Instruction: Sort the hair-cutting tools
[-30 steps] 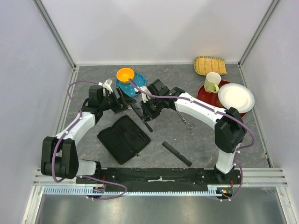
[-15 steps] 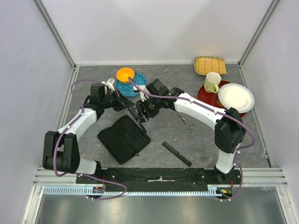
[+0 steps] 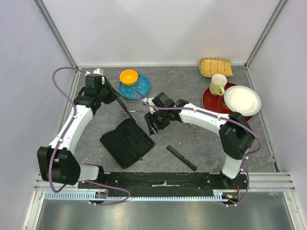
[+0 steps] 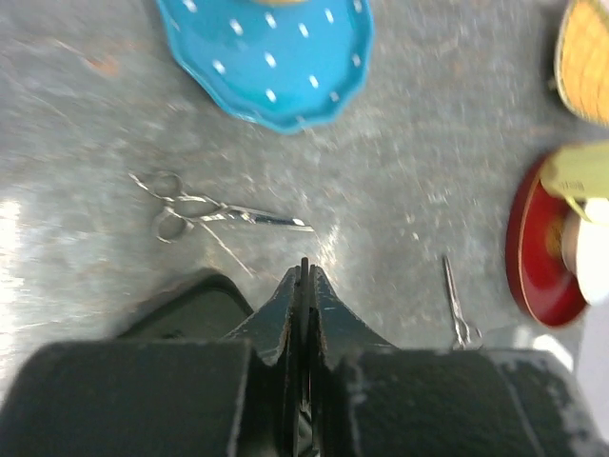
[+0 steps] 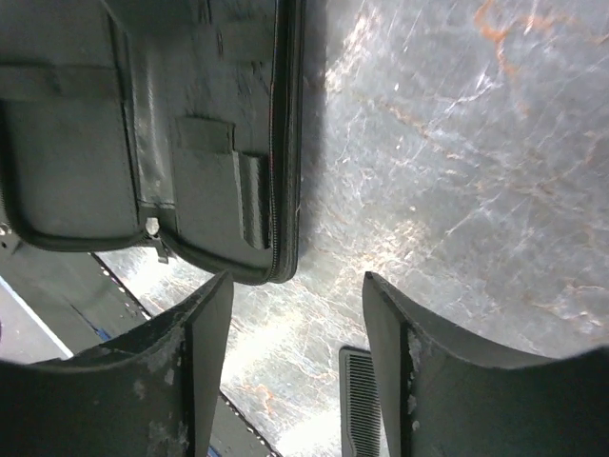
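My left gripper (image 3: 119, 99) (image 4: 304, 271) hangs at the back left, shut on a thin black comb (image 4: 304, 264) that shows edge-on between its fingers. One pair of silver scissors (image 3: 128, 111) (image 4: 200, 209) lies on the table just below it. A second pair of scissors (image 3: 193, 127) (image 4: 457, 307) lies right of centre. Another black comb (image 3: 181, 157) (image 5: 360, 400) rests near the front. My right gripper (image 3: 152, 125) (image 5: 295, 281) stands open with nothing in it, over bare table beside the black zip case (image 3: 127, 142) (image 5: 143, 124).
A blue plate (image 3: 141, 88) with an orange bowl (image 3: 128, 76) sits at the back. At the back right are a red plate (image 3: 211, 99), a pale mug (image 3: 218, 85), a white plate (image 3: 242, 99) and a woven mat (image 3: 216, 67).
The comb has passed from my right gripper to my left. The left shut on it and pulled back to the left; the right opened and drew toward the front.
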Motion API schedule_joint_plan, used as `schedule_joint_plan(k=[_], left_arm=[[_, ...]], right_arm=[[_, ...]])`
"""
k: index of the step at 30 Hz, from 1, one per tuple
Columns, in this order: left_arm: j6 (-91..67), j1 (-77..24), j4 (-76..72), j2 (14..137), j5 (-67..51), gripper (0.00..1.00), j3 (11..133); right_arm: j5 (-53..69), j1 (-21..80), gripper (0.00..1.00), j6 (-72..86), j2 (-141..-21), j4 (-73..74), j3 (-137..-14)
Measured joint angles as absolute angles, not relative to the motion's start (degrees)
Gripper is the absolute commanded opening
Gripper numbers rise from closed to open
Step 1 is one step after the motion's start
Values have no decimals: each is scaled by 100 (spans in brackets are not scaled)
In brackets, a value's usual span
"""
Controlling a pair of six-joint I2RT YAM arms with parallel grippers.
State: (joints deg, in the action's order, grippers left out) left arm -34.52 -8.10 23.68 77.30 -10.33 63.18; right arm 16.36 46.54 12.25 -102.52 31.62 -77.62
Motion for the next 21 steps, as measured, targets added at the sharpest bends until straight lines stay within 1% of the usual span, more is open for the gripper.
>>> schedule_joint_plan(k=[4,8,10,13,14,16,17,18,19,21], left_arm=[[-3341,-792,2801,7373,-130,7,6685],[-3269,-781,3072,7179,342,8,6910],[-3229,-770,3181,7116,491,8,6941],[-3179,-751,3319,7074,587,8,6945],[-3162,-749,3356,7074,580,8,6947],[-3118,-744,3424,7076,537,8,6947],[-3094,-744,3435,7076,508,8,6949],[-3065,-744,3437,7081,429,8,6949],[-3041,-740,3448,7089,388,8,6960],[-3009,-740,3459,7122,281,8,6982]], right_arm=[[1621,4847,59,1253,-10451,3020,-7590],[1649,4980,55,1358,-10847,2781,-7590],[1645,4987,54,1387,-11039,2735,-7590],[1643,4982,45,1367,-11227,2714,-7590],[1653,4971,38,1334,-11262,2703,-7590],[1678,4960,31,1240,-11299,2689,-7590],[1675,4947,22,1179,-11303,2692,-7594],[1671,4941,19,1114,-11312,2718,-7614],[1651,4928,17,1035,-11316,2740,-7634],[1603,4869,20,880,-11316,2823,-7701]])
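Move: The open black case lies with its middle about 12 cm left and 3 cm back of the right hand, 8 cm below; its right corner is only some 2 cm back and 2 cm left. The long scissors lie about 12 cm ahead and 11 cm left of that hand, the loose flat comb 11 cm back and 12 cm right. From the left hand, already holding the handled comb, the case's middle is some 16 cm back, 2 cm right and 17 cm down. The case's right corner is what the right hand goes for: it sinks about 7.5 cm, easing slightly back and left, then closes its half-open fingers to pinch the zipped edge, drifting a centimetre forward. Meanwhile the left hand keeps its grip on the handled comb and carries it up and left, about 5 cm each way, clear of the case, rolling some 10 degrees and turning slightly counter-clockwise. ##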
